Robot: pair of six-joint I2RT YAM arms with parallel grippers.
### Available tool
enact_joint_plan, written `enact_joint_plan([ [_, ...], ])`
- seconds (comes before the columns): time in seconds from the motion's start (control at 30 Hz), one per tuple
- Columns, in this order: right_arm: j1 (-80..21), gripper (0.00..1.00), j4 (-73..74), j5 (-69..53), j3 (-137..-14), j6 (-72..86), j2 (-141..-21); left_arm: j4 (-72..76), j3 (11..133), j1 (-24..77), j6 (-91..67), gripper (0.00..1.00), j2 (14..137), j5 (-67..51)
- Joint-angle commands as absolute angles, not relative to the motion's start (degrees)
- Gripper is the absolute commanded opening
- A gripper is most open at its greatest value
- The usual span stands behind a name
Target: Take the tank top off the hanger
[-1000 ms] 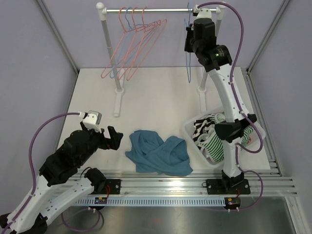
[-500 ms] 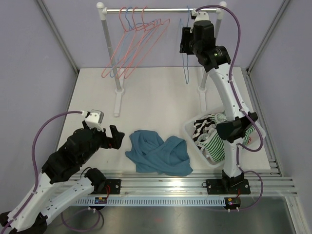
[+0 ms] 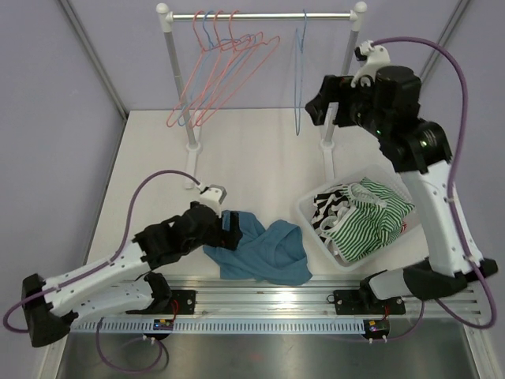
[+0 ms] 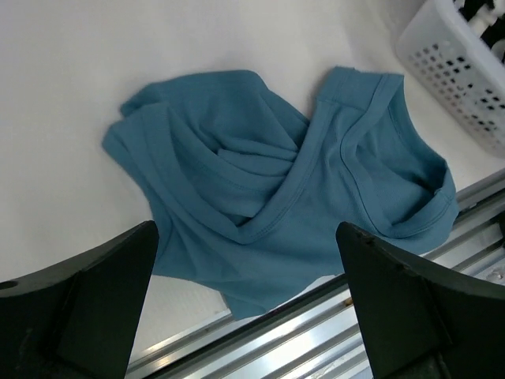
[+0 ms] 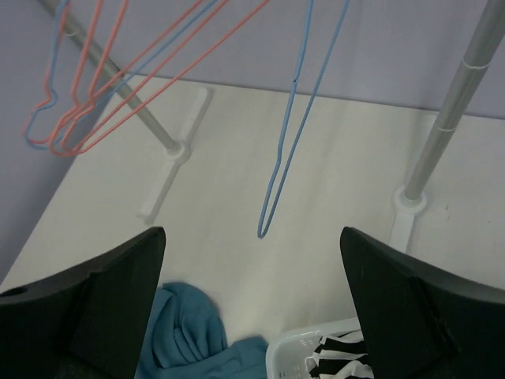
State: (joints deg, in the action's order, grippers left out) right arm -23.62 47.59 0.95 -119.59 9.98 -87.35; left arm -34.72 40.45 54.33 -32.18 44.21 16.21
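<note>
The blue tank top [image 3: 264, 249] lies crumpled on the table near the front edge, off any hanger; the left wrist view shows the tank top [image 4: 268, 189] close below. My left gripper [image 3: 230, 227] hovers open over its left edge, and the left gripper [image 4: 248, 316] has nothing between its fingers. A bare blue hanger [image 3: 298, 79] hangs from the rail at the back right. My right gripper [image 3: 318, 106] is open and empty, just right of the hanger and apart from it. In the right wrist view the hanger [image 5: 288, 134] dangles ahead of the right gripper [image 5: 252, 316].
Several pink and blue hangers [image 3: 225, 71] hang at the rail's left end. The rack's posts [image 3: 175, 71] stand on the table's back half. A white basket [image 3: 309, 215] of striped clothes sits at the right front. An aluminium rail [image 3: 316, 288] runs along the front edge.
My right gripper opened, let go of the blue hanger and drew back to the right. My left arm reached forward and right to the tank top.
</note>
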Motion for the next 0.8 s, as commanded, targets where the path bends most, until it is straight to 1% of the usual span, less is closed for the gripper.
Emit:
enact_joint_plan([
  [0.0,-23.47,0.99,45.89,-8.08,-107.0,11.77,-74.82,-22.95,40.17,58.0,-34.63,0.99,53.22,18.28],
  [0.03,-23.47,1.0,45.01,-8.61,-100.09,12.3,-72.27,-21.55,39.99,58.36,-34.45,0.99,55.09,17.5],
  [0.07,-23.38,1.0,43.52,-10.01,-96.8,13.0,-66.76,-19.1,39.9,58.62,-34.19,0.99,57.46,15.66],
  [0.1,-23.47,1.0,42.9,-10.8,-93.64,14.23,-64.1,-17.68,39.82,59.23,-33.84,0.99,61.4,14.6],
  [0.13,-23.38,0.99,42.11,-11.68,-87.51,14.67,-61.46,-16.36,39.64,59.67,-33.58,0.99,63.96,13.81],
  [0.17,-23.38,0.99,40.45,-14.04,-84.58,15.2,-56.3,-14.61,39.73,60.2,-33.57,0.99,65.99,13.28],
  [0.2,-23.47,0.99,39.65,-15.19,-82.11,15.81,-53.99,-13.81,39.81,61.25,-33.57,0.99,68.18,13.01],
  [0.23,-23.38,0.99,38.94,-16.25,-78.0,16.08,-51.7,-13.28,40.08,61.87,-33.57,0.99,73.08,12.92],
  [0.27,-23.38,0.99,38.24,-17.91,-76.57,16.17,-47.85,-12.49,40.51,62.57,-33.75,0.99,75.13,13.35],
  [0.37,-23.47,0.99,38.67,-20.38,-74.1,16.17,-42.74,-10.99,41.48,65.12,-35.06,0.99,82.95,15.37],
  [0.4,-23.47,1.0,39.11,-20.83,-74.0,16.0,-41.84,-10.81,41.57,65.65,-35.42,0.96,84.45,16.08],
  [0.43,-23.47,1.0,39.37,-21.61,-74.18,16.0,-40.27,-10.81,42.01,66.87,-36.12,0.92,87.51,16.87],
  [0.47,-23.38,0.99,39.81,-21.88,-74.18,16.0,-39.64,-11.16,42.88,67.49,-36.47,0.77,88.93,18.53],
  [0.5,-23.47,1.0,39.99,-22.15,-74.27,16.0,-38.94,-11.34,43.41,68.63,-36.65,0.67,90.34,18.98],
  [0.53,-23.47,0.99,40.08,-22.5,-74.44,16.08,-37.72,-11.51,43.77,68.99,-36.82,0.53,91.83,19.68],
  [0.57,-23.47,1.0,40.34,-22.59,-74.53,16.35,-37.18,-12.12,44.55,69.34,-37.09,0.2,93.67,20.04],
  [0.6,-23.47,1.0,40.52,-22.59,-74.62,16.26,-36.57,-12.39,44.73,69.87,-37.79,0.07,94.21,20.3],
  [0.63,-23.38,1.0,40.95,-21.89,-74.88,16.43,-35.61,-12.57,44.65,70.22,-38.14,0.0,94.13,20.91],
  [0.73,-23.47,1.0,43.14,-17.25,-75.67,16.44,-34.28,-13.18,44.21,71.01,-38.76,0.0,89.93,22.75],
  [0.77,-23.29,0.99,43.76,-15.66,-75.93,16.44,-34.02,-13.18,44.21,71.1,-38.76,0.0,86.17,23.11],
])
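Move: The crumpled blue tank top lies about 10 cm to my left hand's right, 2 cm back and some 14 cm below it. Its neighbour, the white bin, is centred around 36 cm to that hand's right, 6 cm farther out and 11 cm down. The empty blue hanger hangs roughly 16 cm ahead of my right hand, 5 cm left, near its height; from that hand the tank top is 23 cm back, 14 cm left and 44 cm down. I swoop my open left hand down some 14 cm and rightward onto the blue tank top, tipping the fingers steeper, then sweep about 4 cm farther right at table level as they shut and pinch a fold near the top's middle. Meanwhile my right hand, empty and open, pulls back some 23 cm away from the blue hanger, dipping and then rising a little while it turns counter-clockwise. ##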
